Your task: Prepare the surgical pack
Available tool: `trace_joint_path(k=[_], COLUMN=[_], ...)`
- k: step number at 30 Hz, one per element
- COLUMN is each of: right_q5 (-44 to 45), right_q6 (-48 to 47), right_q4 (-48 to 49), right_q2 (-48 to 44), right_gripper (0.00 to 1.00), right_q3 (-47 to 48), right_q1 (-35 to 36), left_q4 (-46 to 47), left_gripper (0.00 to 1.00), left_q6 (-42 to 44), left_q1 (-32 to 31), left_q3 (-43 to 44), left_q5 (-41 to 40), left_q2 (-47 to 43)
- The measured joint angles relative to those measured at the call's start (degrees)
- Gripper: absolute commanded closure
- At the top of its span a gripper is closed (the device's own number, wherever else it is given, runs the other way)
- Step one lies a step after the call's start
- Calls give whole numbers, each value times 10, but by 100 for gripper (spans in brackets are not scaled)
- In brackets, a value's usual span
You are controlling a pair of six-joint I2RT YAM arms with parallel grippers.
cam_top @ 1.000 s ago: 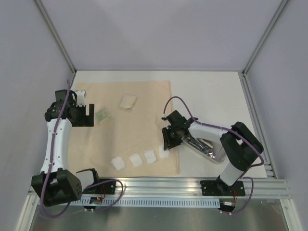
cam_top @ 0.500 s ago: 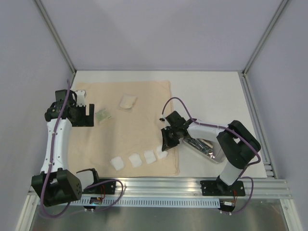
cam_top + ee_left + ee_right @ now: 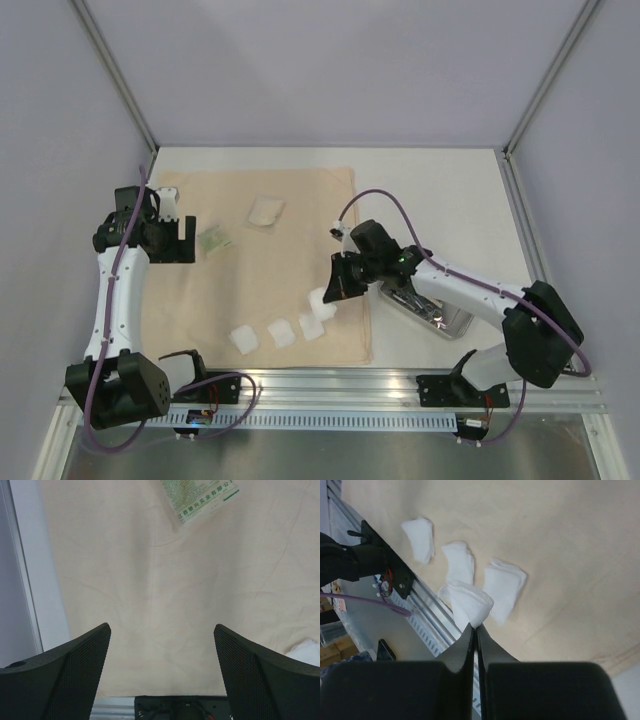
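The beige cloth sheet (image 3: 270, 270) lies spread flat on the table. My right gripper (image 3: 334, 292) hangs over its near right part, shut on one corner of a white gauze square (image 3: 469, 604) that dangles above the cloth. Three more gauze squares (image 3: 243, 338) (image 3: 283, 333) (image 3: 312, 328) lie in a row near the cloth's front edge. The steel tray (image 3: 447, 320) with metal instruments (image 3: 412, 298) sits right of the cloth, partly under the right arm. My left gripper (image 3: 186, 240) is open at the cloth's left side, with nothing between its fingers (image 3: 75, 670).
A small green-printed packet (image 3: 214, 240) lies on the cloth just right of the left gripper. A folded white piece (image 3: 266, 212) rests farther back on the cloth. Aluminium rails (image 3: 400, 385) run along the near edge, and grey walls enclose the table.
The right gripper shut on the rightmost gauze square and lifted it off the cloth, swinging slightly left and away from the tray. The left arm stayed still.
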Motion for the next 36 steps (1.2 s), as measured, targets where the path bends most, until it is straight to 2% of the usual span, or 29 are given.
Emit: trace_joint_path(k=[7, 22, 25, 26, 29, 32, 36], right_q5=[-46, -69, -68, -67, -53, -31, -6], right_q6=[63, 86, 85, 83, 72, 59, 48], right_q4=[80, 118, 116, 113, 90, 63, 31], right_q2=[53, 185, 195, 195, 194, 184, 164], right_gripper=[99, 99, 88, 79, 67, 63, 63], right_q3=[-5, -5, -5, -4, 7, 17, 19], right_q1=[29, 29, 29, 29, 30, 30, 30], left_q4=[0, 0, 0, 0, 0, 0, 0], left_gripper=[6, 6, 6, 6, 6, 6, 6], left_q6=[0, 0, 0, 0, 0, 0, 0], left_q1=[0, 0, 0, 0, 0, 0, 0], left_q3=[0, 0, -1, -1, -3, -3, -3], left_q5=[0, 0, 0, 0, 0, 0, 0], left_q2=[-4, -12, -12, -12, -12, -12, -12])
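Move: The third gauze pad from the left, where the right hand's held pad is bound, lies about 4 cm to that hand's left, 3 cm back towards the base and 9 cm below. From the right hand, the second pad is 11 cm left and 5 cm back, and the metal tray's middle some 25 cm right and 6 cm ahead. From the left hand, the third pad is roughly 36 cm right, 10 cm back and 16 cm below. Still pinching its gauze pad, the right hand swings left about 4 cm and a little back towards the third pad, then sinks some 8 cm to it, fingertips tilting about 15 degrees towards the base. Near the cloth the fingers open to about a third and let go of the held pad, and the hand begins to ease back right and slightly up, undoing part of the tilt. ##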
